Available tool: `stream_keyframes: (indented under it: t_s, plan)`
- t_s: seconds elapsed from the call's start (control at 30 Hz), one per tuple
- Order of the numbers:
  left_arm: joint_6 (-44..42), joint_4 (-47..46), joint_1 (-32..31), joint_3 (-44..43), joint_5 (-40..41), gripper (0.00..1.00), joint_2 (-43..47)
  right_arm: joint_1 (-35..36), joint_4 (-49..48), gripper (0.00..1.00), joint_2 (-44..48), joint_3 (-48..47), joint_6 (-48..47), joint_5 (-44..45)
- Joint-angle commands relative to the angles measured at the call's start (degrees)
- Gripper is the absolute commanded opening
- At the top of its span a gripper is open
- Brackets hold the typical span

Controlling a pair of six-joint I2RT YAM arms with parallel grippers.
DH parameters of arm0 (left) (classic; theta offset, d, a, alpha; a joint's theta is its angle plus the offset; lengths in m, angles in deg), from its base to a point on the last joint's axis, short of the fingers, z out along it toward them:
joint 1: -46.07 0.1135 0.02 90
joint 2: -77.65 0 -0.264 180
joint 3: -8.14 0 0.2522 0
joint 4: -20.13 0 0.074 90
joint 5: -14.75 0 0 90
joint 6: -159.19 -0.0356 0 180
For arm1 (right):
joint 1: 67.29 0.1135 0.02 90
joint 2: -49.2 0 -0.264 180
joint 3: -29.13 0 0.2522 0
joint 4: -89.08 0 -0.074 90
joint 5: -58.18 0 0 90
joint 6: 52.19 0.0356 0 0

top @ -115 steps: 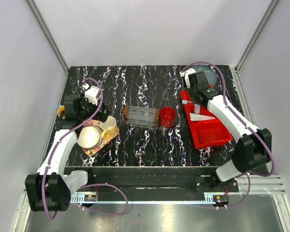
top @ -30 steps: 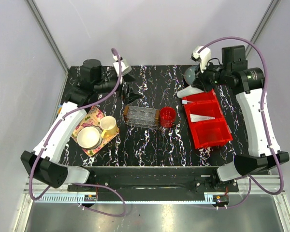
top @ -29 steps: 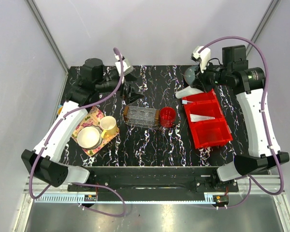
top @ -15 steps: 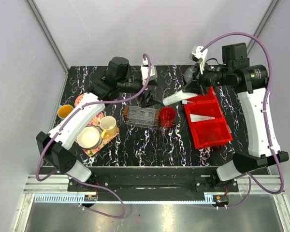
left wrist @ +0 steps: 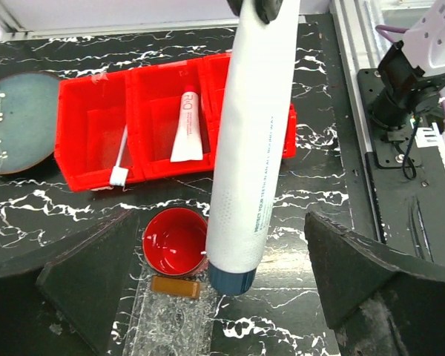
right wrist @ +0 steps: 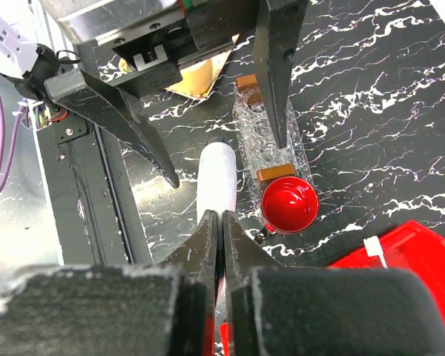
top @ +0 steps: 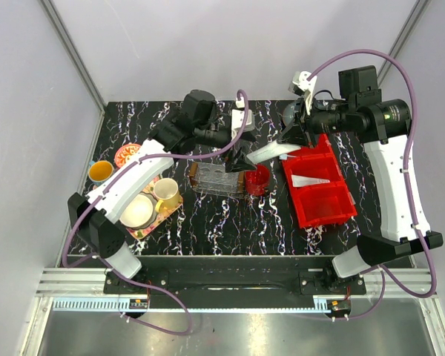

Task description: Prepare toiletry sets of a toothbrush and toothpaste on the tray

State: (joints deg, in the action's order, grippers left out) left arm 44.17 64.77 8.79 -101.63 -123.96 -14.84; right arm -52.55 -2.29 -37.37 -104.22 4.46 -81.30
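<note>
My right gripper (top: 291, 139) is shut on the flat crimped end of a white toothpaste tube (top: 267, 152), holding it in the air. The tube (left wrist: 251, 148) points its dark blue cap down over the gap between the red cup (left wrist: 175, 241) and the clear tray (left wrist: 170, 326). My left gripper (left wrist: 230, 289) stands open, one finger on each side of the cap, touching nothing. A second small toothpaste tube (left wrist: 187, 126) and the toothbrush (left wrist: 121, 159) lie in the red bin (left wrist: 96, 133). In the right wrist view, the shut fingertips (right wrist: 211, 222) pinch the tube (right wrist: 216, 178).
The clear tray (top: 216, 179) lies mid-table with the red cup (top: 258, 179) against its right end. The red bin (top: 326, 208) sits to the right. A flowery tray (top: 126, 194) with cups, an orange cup (top: 100, 172) and a small plate (top: 126, 156) are on the left. A teal plate (left wrist: 15, 122) lies behind the bin.
My left arm has swung right from the back left to over the clear tray's right end. My right gripper carried the tube left, out of the bin toward the red cup.
</note>
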Motion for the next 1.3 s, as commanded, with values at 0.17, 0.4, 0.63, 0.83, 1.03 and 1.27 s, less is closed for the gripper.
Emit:
stream_keyframes:
  t_s: [0.17,0.4,0.63,0.83,1.03,1.27]
  plan:
    - [-1.1,-0.6,-1.4,-0.2,-4.7,0.88,-1.4,0.6,-4.0,0.0,0.6,-0.8,1.6,-2.7]
    - [-1.0,-0.5,-1.9,0.8,-4.9,0.65,-1.5,0.6,-4.6,0.0,0.8,-0.6,2.0,-2.2]
    - [-1.4,0.7,-2.1,2.4,-5.4,0.34,-0.3,0.6,-4.9,0.0,1.0,-0.5,2.2,-1.4]
    - [-0.7,0.9,-2.2,3.4,-5.0,0.1,0.9,0.5,-5.7,0.02,1.3,0.4,3.2,-1.2]
    - [5.1,-4.5,-2.3,6.2,-3.7,0.0,2.3,0.6,-10.0,0.29,2.4,2.0,7.1,0.4]
    - [12.9,-14.6,-1.8,11.6,0.2,0.0,6.5,0.5,-16.2,0.61,3.9,2.5,12.9,7.8]
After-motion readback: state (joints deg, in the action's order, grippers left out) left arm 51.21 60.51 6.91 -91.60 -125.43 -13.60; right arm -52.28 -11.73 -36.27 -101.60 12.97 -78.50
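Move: The white toothpaste tube, still pinched by its tail in the right hand, slopes down to the left, its dark cap end already between the left hand's open fingers. The tube's middle is about 6 cm right of the left hand and 2 cm above it, and roughly 7 cm left of and 5 cm below the right hand. From the left hand, the red cup stands some 7 cm ahead, 5 cm right and 20 cm below; the clear tray is 7 cm ahead, 9 cm left, 23 cm below. The toothpaste tube changes hands: the left fingers ease down and back 2–3 cm and close on the tube just above its cap, while the right hand holds the tail almost still. Then the right fingers open and draw off forward and slightly up, about 2 cm, as the left hand keeps its grip and sinks another 2 cm, tilting some 10 degrees. ##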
